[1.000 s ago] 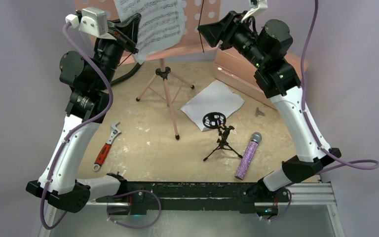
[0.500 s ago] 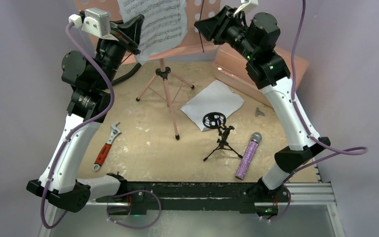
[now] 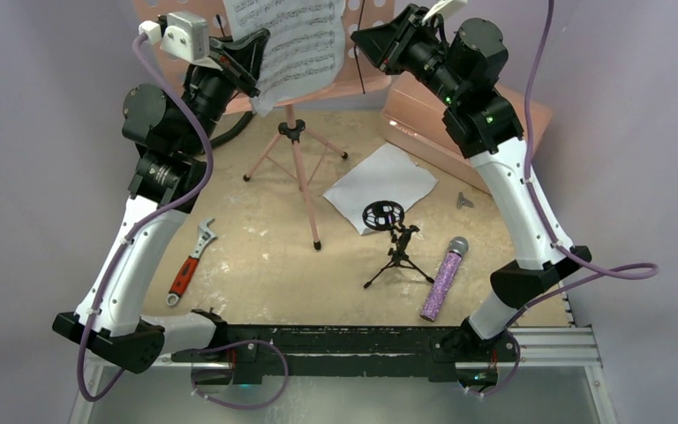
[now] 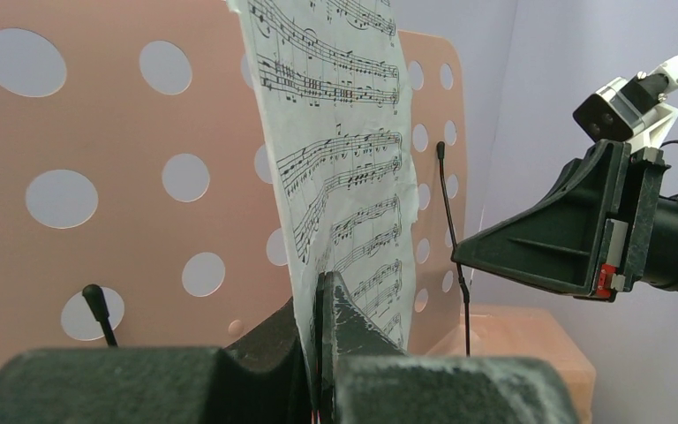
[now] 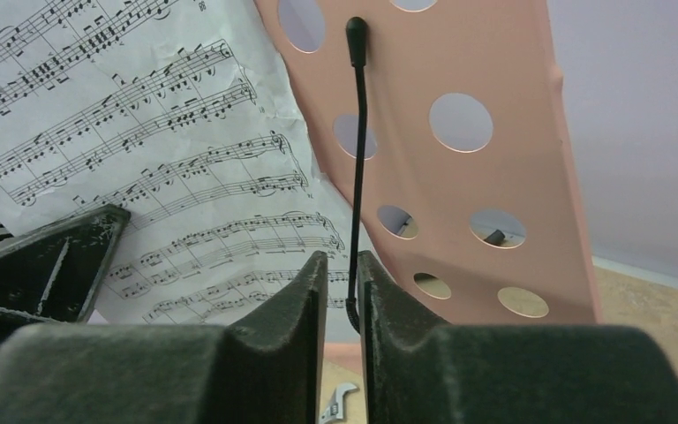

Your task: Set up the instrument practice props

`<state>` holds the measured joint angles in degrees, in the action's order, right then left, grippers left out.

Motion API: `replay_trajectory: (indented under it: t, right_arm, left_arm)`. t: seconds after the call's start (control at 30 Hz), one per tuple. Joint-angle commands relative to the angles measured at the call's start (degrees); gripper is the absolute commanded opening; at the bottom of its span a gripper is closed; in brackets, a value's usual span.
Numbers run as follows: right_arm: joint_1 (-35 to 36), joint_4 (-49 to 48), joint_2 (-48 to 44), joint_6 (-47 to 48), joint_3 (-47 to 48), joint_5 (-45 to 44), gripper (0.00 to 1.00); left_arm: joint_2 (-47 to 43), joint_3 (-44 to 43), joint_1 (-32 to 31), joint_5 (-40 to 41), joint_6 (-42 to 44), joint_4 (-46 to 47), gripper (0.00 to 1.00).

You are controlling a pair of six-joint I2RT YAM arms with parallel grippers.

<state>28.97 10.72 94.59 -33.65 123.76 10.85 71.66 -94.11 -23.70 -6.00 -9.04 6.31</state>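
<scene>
The pink perforated music stand stands on its tripod at the back of the table. My left gripper is shut on the left edge of a white sheet-music page, holding it upright against the stand's desk. My right gripper sits at the desk's right side; its jaws stand a narrow gap apart around the thin black wire page holder, which lies against the right finger. A second page lies flat on the table. The small black tripod mic stand and the purple glitter microphone are in front.
A salmon box lies behind the right arm at the back right. A red-handled wrench lies at the left. A small grey piece rests by the loose page. A black cable runs behind the left arm.
My right gripper has moved left to the stand's wire holder and its jaws have narrowed around it. My left gripper has shifted the held page to the right.
</scene>
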Motion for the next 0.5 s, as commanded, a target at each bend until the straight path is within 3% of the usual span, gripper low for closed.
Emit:
replay_trajectory:
  t: [0.0, 0.2, 0.47]
  right_arm:
    - [0.1, -2.8, 0.5, -0.6, 2.3, 1.2, 0.16]
    - [0.1, -3.4, 0.6, -0.9, 1.9, 1.5, 0.00]
    - [0.1, -4.6, -0.1, -0.3, 1.1, 2.7, 0.00]
  left_arm:
    - [0.2, -1.5, -0.1, -1.4, -1.0, 2.6, 0.00]
    - [0.5, -1.6, -0.1, -1.5, -1.2, 2.8, 0.00]
    - [0.5, -1.5, -0.1, -1.0, -1.2, 2.7, 0.00]
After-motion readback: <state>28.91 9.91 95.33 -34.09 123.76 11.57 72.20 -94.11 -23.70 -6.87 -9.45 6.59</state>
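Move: Between the right hand's part-open fingers stands the stand's right wire page holder, its middle about 2 cm above and 1 cm ahead of the hand. The music sheet's middle is some 8 cm to the left, 2 cm ahead and 3 cm up; the stand's desk centre is 12 cm left and 4 cm ahead. From the left hand, that holder is about 13 cm to the right and 5 cm ahead, at hand height. Closing its fingers from roughly a quarter open to shut, the right hand pinches the wire page holder at the right side of the desk while easing barely half a centimetre forward and to the left, with its pointing unchanged. The left hand stays almost in place, still gripping the sheet by its left edge against the stand. ##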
